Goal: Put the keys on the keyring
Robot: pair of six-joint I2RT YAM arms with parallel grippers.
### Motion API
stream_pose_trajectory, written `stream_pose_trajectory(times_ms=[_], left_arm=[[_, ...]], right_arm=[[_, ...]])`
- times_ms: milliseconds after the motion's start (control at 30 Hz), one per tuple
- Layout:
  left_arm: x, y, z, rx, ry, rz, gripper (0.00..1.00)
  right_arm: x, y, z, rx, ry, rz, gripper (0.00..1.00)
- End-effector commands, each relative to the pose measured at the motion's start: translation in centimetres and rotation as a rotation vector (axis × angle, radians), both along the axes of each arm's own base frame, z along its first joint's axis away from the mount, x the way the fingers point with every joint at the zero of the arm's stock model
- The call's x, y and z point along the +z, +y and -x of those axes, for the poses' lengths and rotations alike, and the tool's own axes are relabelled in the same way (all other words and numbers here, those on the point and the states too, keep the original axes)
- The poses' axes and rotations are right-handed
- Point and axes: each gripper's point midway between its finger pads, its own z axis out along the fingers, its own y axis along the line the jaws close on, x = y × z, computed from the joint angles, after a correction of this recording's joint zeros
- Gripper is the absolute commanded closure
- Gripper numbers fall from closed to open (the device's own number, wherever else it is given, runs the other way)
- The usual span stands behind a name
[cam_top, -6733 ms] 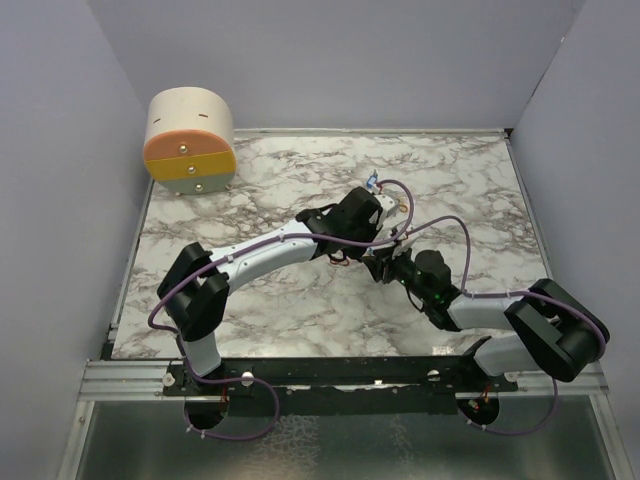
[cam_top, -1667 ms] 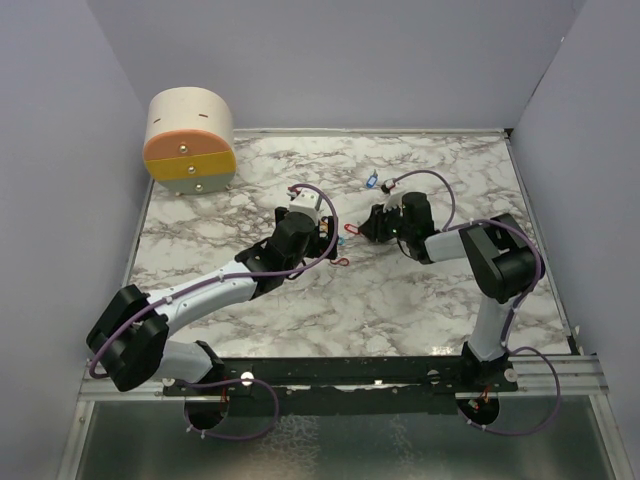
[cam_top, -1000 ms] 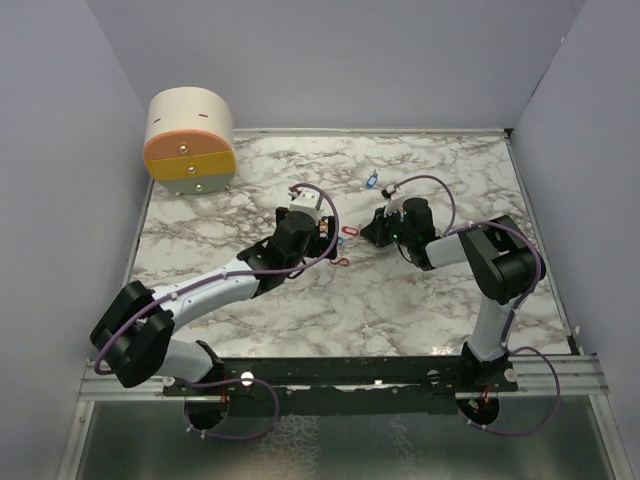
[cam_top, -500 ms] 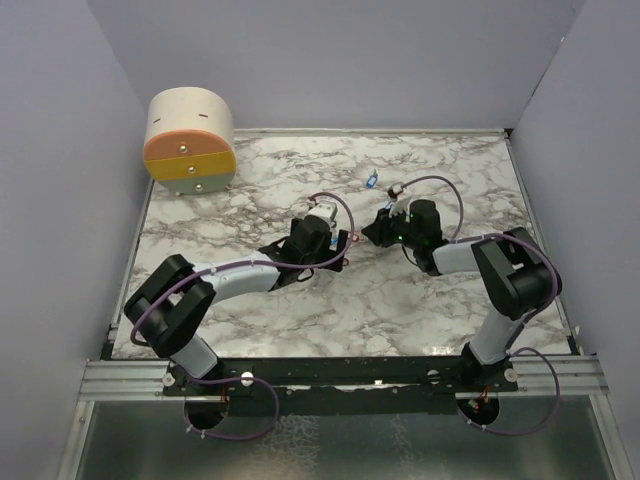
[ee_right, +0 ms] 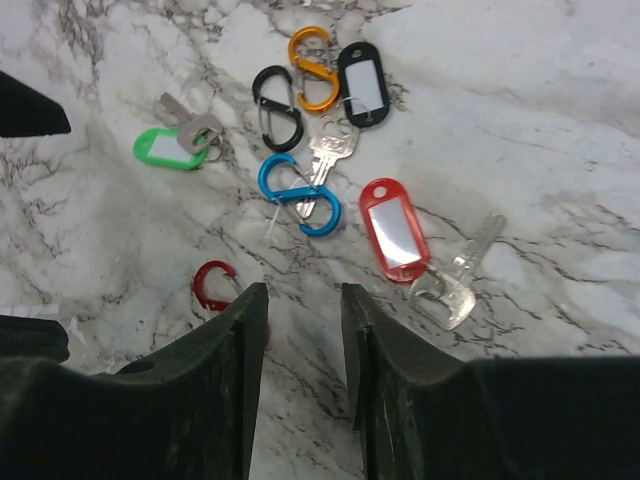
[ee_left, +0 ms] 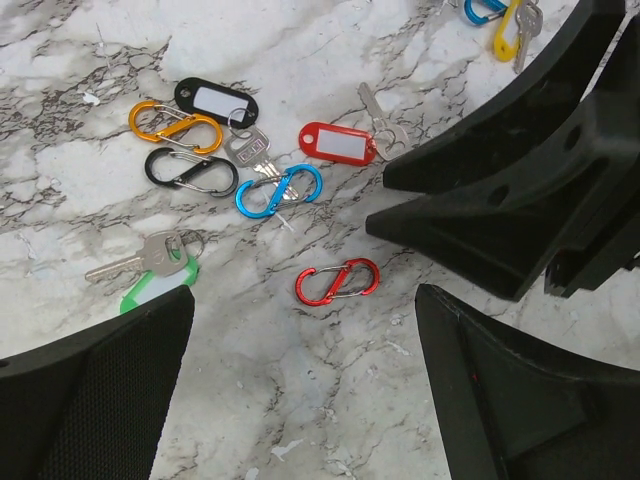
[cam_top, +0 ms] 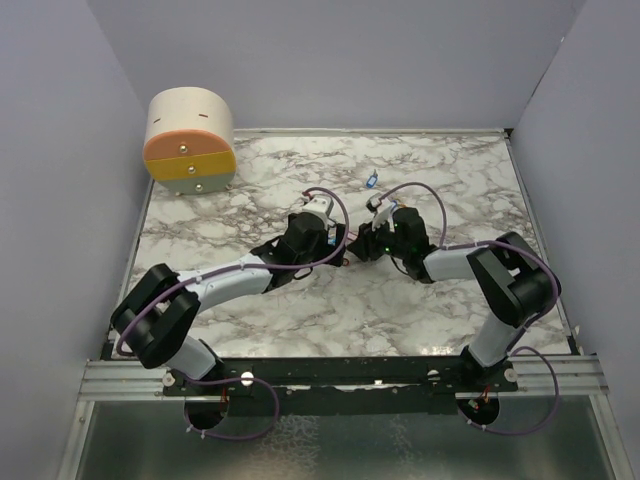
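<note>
The keys lie in a loose pile on the marble: a red tag [ee_right: 393,228] with its metal key [ee_right: 455,275], a green tag [ee_right: 168,148], a black tag [ee_right: 363,80]. Among them are S-shaped keyring clips in blue [ee_right: 298,195], black [ee_right: 277,120] and orange [ee_right: 313,68]. A red clip [ee_left: 337,282] lies nearest. My right gripper [ee_right: 303,300] hangs low over the pile, open a little, with bare marble in the gap; one of its fingers [ee_right: 200,390] covers part of the red clip. My left gripper [ee_left: 300,400] is open wide just short of the red clip, holding nothing.
A yellow-tagged key on a blue clip [cam_top: 371,181] lies apart, farther back. A round beige and orange drawer unit [cam_top: 190,140] stands at the back left corner. The two grippers nearly meet above the pile, and walls close in the table [cam_top: 250,310] on three sides.
My right gripper is about as open as before and has shifted left. My left gripper has moved a little left and opened wide, and the two still face each other closely.
</note>
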Motion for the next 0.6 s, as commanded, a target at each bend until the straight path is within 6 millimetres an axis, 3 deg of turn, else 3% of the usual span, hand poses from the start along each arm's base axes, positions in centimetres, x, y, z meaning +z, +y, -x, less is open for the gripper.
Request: stream_pose_trajectory(times_ms=[0, 133, 367, 433, 500, 567], left_arm=[[0.5, 1.1, -0.1, 0.046, -0.011, 0.016, 0.07], [0.7, 1.8, -0.1, 0.065, -0.009, 0.03, 0.07], [2.3, 3.4, 0.1, 0.095, -0.034, 0.076, 0.07], [2.6, 3.8, 0.1, 0.102, -0.04, 0.08, 0.07], [2.9, 4.1, 0.2, 0.107, -0.044, 0.084, 0.07], [3.0, 4.3, 0.2, 0.11, -0.047, 0.086, 0.07]], right_arm=[[-0.1, 0.8, 0.4, 0.018, -0.022, 0.06, 0.63], [0.0, 1.2, 1.2, 0.044, -0.028, 0.068, 0.56], [-0.6, 1.3, 2.1, 0.074, -0.049, 0.091, 0.33], [-0.9, 1.3, 2.1, 0.084, -0.051, 0.103, 0.32], [-1.0, 1.5, 2.4, 0.1, -0.058, 0.112, 0.22], [-1.2, 1.8, 2.8, 0.114, -0.066, 0.124, 0.21]])
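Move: The red carabiner lies about 3 cm left of the right hand, roughly 1 cm back and 3 cm below. From the same hand, the blue carabiner is some 4 cm ahead and 3 cm left, the red key tag about 5 cm straight ahead, and the green key tag 2 cm ahead and 10 cm left. From the left hand, the red carabiner is about 2 cm ahead, 2 cm right and 10 cm below. Towards the red carabiner comes the right hand, back and to the left about 2.5 cm in all, sinking some 1 cm, mostly early on. Its fingers, partly open, spread to nearly wide around the carabiner without closing. The left hand, empty and still wide open, draws off some 3.5 cm to its left, then rises about 2.5 cm. ##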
